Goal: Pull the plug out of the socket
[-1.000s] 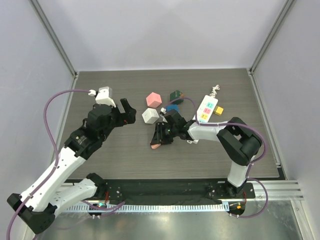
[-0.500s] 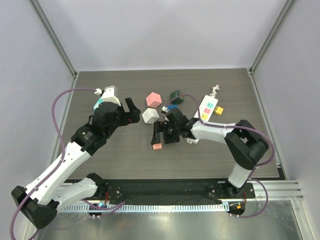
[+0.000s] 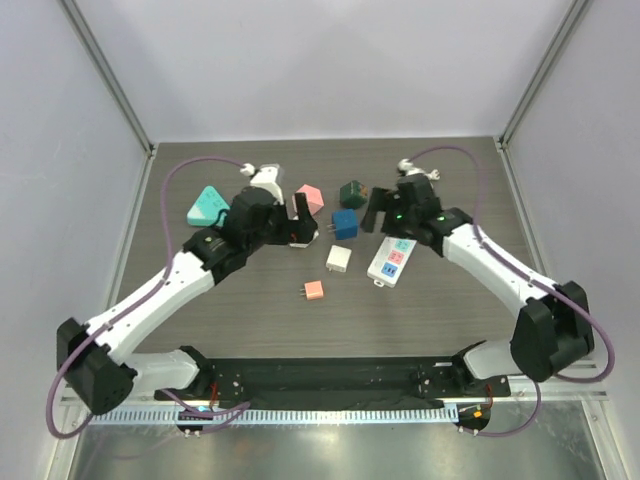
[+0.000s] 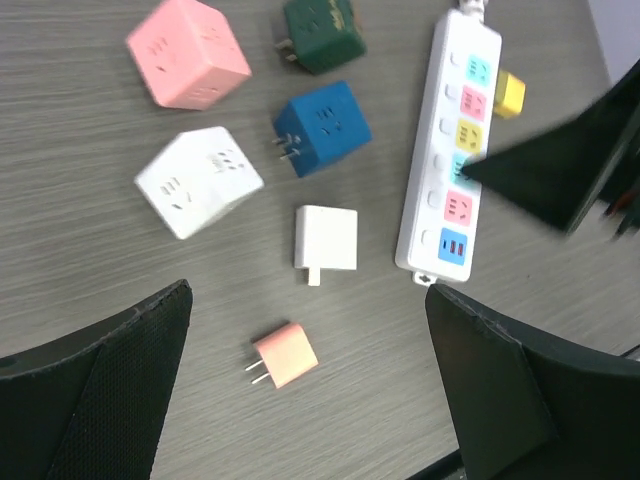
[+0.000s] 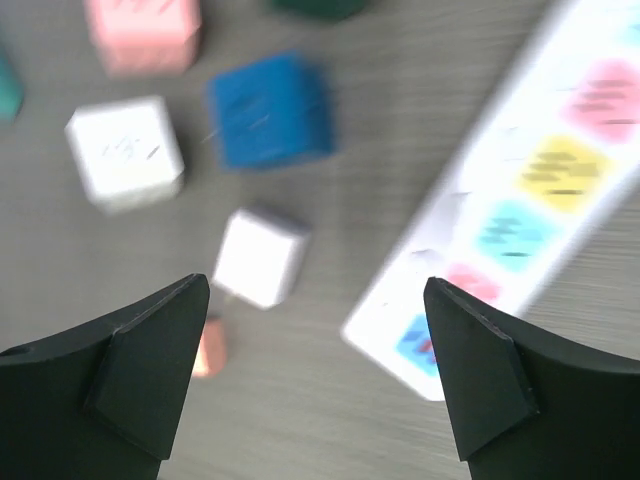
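The white power strip (image 3: pixel 391 261) (image 4: pixel 446 190) (image 5: pixel 520 210) lies slanted right of the table's middle, with coloured sockets. A yellow plug (image 4: pixel 508 92) sits against its far side. A salmon plug (image 3: pixel 314 290) (image 4: pixel 284 358) lies loose on the table, prongs bare. A white plug (image 3: pixel 339 258) (image 4: pixel 326 240) (image 5: pixel 260 256) lies loose between it and the strip. My left gripper (image 3: pixel 299 224) (image 4: pixel 310 400) hangs open above the white socket cube, holding nothing. My right gripper (image 3: pixel 384 213) (image 5: pixel 315 370) hovers open over the strip's far part, also with nothing in it.
Socket cubes cluster at the back centre: pink (image 3: pixel 309 196) (image 4: pixel 188 52), dark green (image 3: pixel 352 192) (image 4: pixel 318 32), blue (image 3: pixel 345 223) (image 4: pixel 322 126) and white (image 4: pixel 198 180). A teal triangular block (image 3: pixel 207 205) lies at the back left. Walls close the table's sides and back.
My right gripper has opened, left the salmon plug on the table and swung back over the strip. My left arm has swung right over the cubes.
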`<action>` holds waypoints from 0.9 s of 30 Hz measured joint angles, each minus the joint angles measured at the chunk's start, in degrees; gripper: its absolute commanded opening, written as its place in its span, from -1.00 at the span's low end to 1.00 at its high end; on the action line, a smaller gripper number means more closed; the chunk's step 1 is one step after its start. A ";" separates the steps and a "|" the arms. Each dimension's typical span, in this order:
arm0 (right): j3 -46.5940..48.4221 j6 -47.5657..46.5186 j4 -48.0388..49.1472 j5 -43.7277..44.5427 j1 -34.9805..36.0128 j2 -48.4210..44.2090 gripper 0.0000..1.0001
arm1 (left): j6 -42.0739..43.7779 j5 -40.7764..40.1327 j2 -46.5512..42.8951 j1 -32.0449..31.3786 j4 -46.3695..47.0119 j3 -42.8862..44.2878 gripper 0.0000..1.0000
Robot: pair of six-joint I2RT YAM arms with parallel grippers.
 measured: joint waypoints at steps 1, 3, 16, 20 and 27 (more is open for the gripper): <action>-0.15 0.33 -0.70 1.20 -3.32 -1.31 0.90 | 0.39 0.42 1.79 -1.07 0.33 0.83 0.99; -0.92 1.53 -2.08 3.32 -9.81 -3.65 0.90 | 1.68 0.35 5.81 -4.17 0.63 2.73 0.99; -15.26 9.75 -8.44 2.51 -37.77 -15.58 0.90 | 8.20 -1.62 45.13 -18.73 -0.52 31.41 0.99; -15.78 9.92 -8.83 -0.76 -42.21 -16.44 0.88 | 10.36 -3.45 54.90 -21.53 -3.61 40.92 0.99; -16.83 10.03 -7.82 -5.35 -42.73 -16.76 0.85 | 11.34 -6.10 66.38 -23.56 -9.64 54.23 0.99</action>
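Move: For the left hand, the socket strip's middle lies about 29 cm right, 9 cm ahead and 21 cm below; the blue plug is 13 cm right, 12 cm ahead, and the small white plug 11 cm right, 2 cm ahead. From the right hand, the yellow plug is some 20 cm right, 12 cm ahead and 12 cm below, with the strip's middle 10 cm right, 8 cm ahead. Open left hand sweeps about 27 cm right, sinking over the strip's near end; open right hand clears rightward. ##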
